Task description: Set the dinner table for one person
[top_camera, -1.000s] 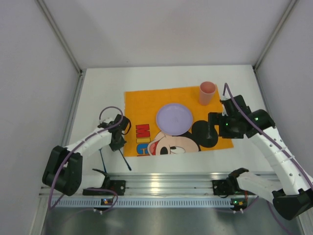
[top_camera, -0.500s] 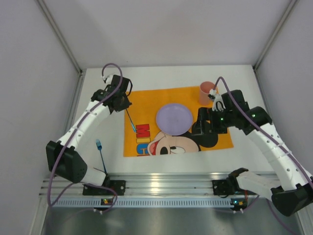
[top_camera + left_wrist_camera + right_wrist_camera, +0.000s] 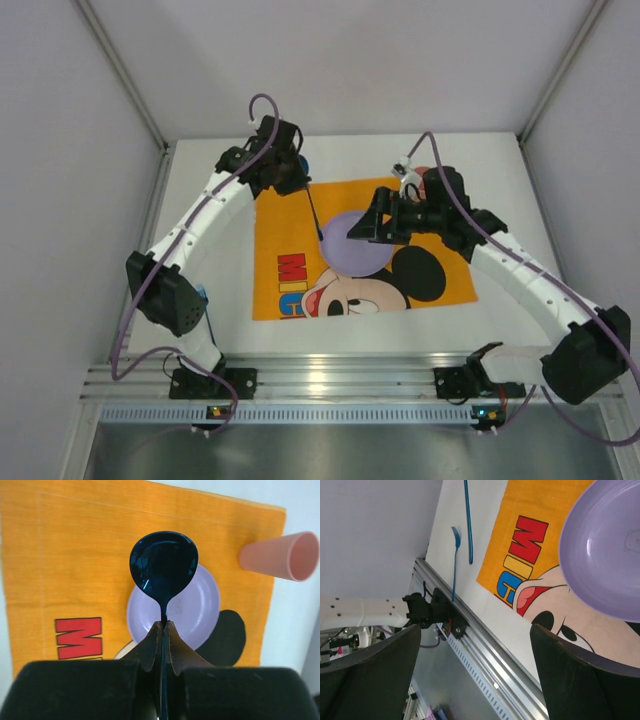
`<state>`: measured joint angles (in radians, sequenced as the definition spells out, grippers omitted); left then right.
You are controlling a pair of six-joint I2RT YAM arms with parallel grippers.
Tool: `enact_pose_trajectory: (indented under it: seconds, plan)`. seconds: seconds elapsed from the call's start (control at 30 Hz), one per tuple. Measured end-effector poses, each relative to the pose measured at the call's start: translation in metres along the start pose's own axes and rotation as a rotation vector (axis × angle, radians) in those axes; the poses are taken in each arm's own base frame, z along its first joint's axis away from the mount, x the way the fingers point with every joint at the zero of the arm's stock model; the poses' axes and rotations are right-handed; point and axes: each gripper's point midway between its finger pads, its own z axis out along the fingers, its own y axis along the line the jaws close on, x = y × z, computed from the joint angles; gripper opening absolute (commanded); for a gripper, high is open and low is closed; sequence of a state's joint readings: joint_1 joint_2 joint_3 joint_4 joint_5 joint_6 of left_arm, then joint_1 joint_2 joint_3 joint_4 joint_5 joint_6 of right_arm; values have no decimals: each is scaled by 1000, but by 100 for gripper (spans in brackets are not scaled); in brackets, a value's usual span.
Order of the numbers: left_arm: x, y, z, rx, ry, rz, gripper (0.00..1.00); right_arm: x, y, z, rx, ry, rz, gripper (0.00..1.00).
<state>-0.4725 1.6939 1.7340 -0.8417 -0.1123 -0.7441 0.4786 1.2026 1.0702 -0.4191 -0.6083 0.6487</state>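
A dark blue spoon is clamped by its handle in my left gripper, its handle end hanging over the lilac plate. In the top view the left gripper is at the far left corner of the orange Mickey placemat, and the spoon slants toward the plate. My right gripper stands open above the plate's far edge with nothing between its fingers. A pink cup stands on the mat's far right corner. The white dinner table carries it all.
A blue fork lies on the bare table left of the placemat, near the aluminium rail. In the top view the fork is mostly hidden by the left arm. Grey walls close in the table.
My left arm has lifted the spoon from the near left of the table and swung to the mat's far left corner. The right arm has moved left to above the plate.
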Motion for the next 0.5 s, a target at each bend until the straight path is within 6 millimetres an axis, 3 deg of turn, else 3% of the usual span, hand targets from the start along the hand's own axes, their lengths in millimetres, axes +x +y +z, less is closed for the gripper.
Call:
enact_pose_trajectory:
  seconds: [0.17,0.37,0.47,0.5]
  plan:
    - [1,-34,-7,94,25,2,0,-10,-1,37,20,12,-18,86]
    - [-3,-51,-16,157,35,-4,0,-23,-1,64,45,-9,-44,79]
    - [-1,-54,-16,169,49,-7,0,-25,0,77,53,-3,-51,66]
    - [0,-55,-16,175,55,-8,0,-24,0,81,53,1,-55,54]
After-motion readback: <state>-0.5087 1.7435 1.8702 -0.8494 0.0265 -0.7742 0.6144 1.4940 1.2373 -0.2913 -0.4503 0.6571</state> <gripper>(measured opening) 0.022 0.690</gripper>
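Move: The spoon's handle, held near the bowl by the left hand and trailing back and down, has its middle about 10 cm left of the open right hand, 6 cm ahead and 3 cm lower. From the left hand, the right gripper it is offered to is some 12 cm back, 12 cm right, at about its height. The plate is 7 cm ahead of the right hand, level sideways, 24 cm below; the cup 18 cm ahead, 19 cm right, 20 cm below. The spoon is carried about 5 cm right and some 3 cm up in the left hand's kept grip, with a slight roll, slowing to a near stop. The right hand comes to meet its trailing handle, reaching roughly 6 cm left and 5 cm forward over the plate while sinking a little, and its wide-open fingers begin to close around the handle's free end without gripping it yet. ##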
